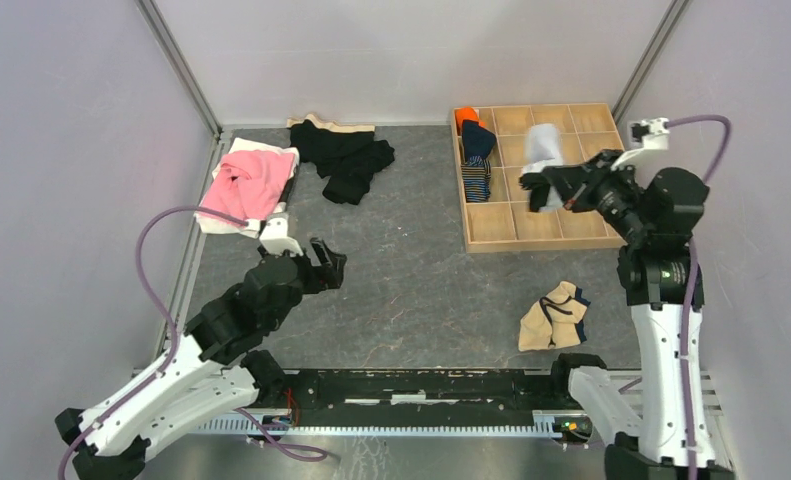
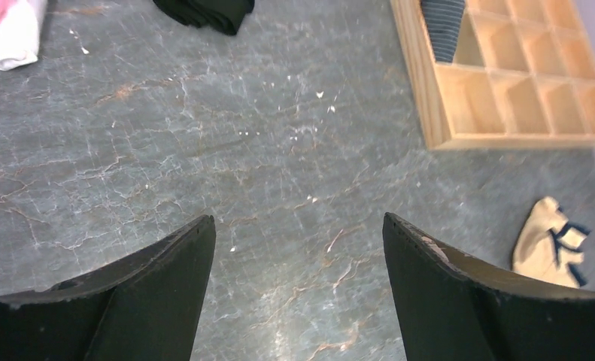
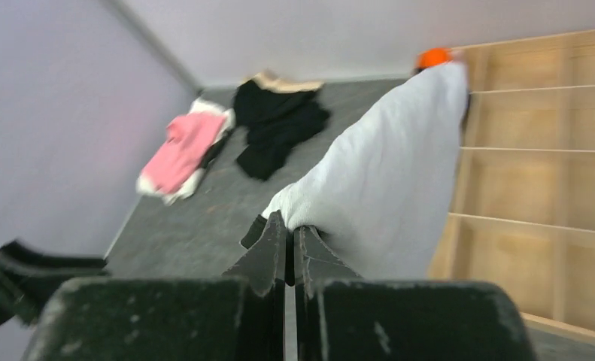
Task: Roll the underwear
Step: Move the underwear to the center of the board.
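Observation:
My right gripper (image 1: pixel 551 190) (image 3: pixel 289 226) is shut on the white underwear (image 1: pixel 543 150) (image 3: pixel 388 180), pinching its edge by the black trim. The cloth stretches away from the jaws over the wooden box (image 1: pixel 491 245). A navy striped underwear (image 1: pixel 477 165) (image 2: pixel 443 26) is tucked in a left compartment of the box. A tan underwear with navy trim (image 1: pixel 554 318) (image 2: pixel 550 241) lies crumpled on the table in front of the box. My left gripper (image 1: pixel 329 262) (image 2: pixel 298 218) hangs open over bare table at the left, with nothing between its fingers.
A pink garment (image 1: pixel 246 185) on white cloth lies at the back left, with black garments (image 1: pixel 351 160) beside it. An orange item (image 1: pixel 468 117) sits in the box's back left compartment. Walls close in on three sides.

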`<action>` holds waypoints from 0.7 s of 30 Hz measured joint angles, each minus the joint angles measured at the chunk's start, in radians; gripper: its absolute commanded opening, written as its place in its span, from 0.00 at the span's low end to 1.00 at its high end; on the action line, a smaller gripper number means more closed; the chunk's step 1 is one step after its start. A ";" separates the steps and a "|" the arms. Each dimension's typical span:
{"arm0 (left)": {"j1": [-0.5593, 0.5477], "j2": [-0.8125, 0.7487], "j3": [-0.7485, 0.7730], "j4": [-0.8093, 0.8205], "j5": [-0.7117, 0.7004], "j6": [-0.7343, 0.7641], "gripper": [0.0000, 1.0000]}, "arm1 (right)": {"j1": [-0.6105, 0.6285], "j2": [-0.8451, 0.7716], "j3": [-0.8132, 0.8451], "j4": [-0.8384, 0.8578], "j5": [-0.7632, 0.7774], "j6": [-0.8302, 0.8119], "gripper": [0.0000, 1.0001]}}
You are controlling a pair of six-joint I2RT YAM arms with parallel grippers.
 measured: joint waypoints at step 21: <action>0.000 -0.106 -0.015 -0.090 -0.100 -0.119 0.85 | 0.828 0.307 -0.355 0.077 0.151 -0.170 0.77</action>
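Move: The white underwear hangs from the right hand's shut fingers, high over the near part of the wooden tray. The bare centre of the board it is bound for lies about 28 cm left, 9 cm back and 35 cm below that hand. The tray's middle is some 20 cm ahead and 9 cm right, the beige cloth 12 cm back and 5 cm right, both well below. From the left hand, that centre lies 12 cm right, level fore and aft, 18 cm down. The white underwear is swung fast by the right hand, still pinched at first, some 24 cm left off the tray towards the board's centre, then increasingly down and back as the hand turns counter-clockwise and tips down. The fingers then open wide and let go while the hand keeps sinking, about 24 cm in all, and swings back right by 4 cm. The empty left hand shifts 3 cm left, out of the way. ##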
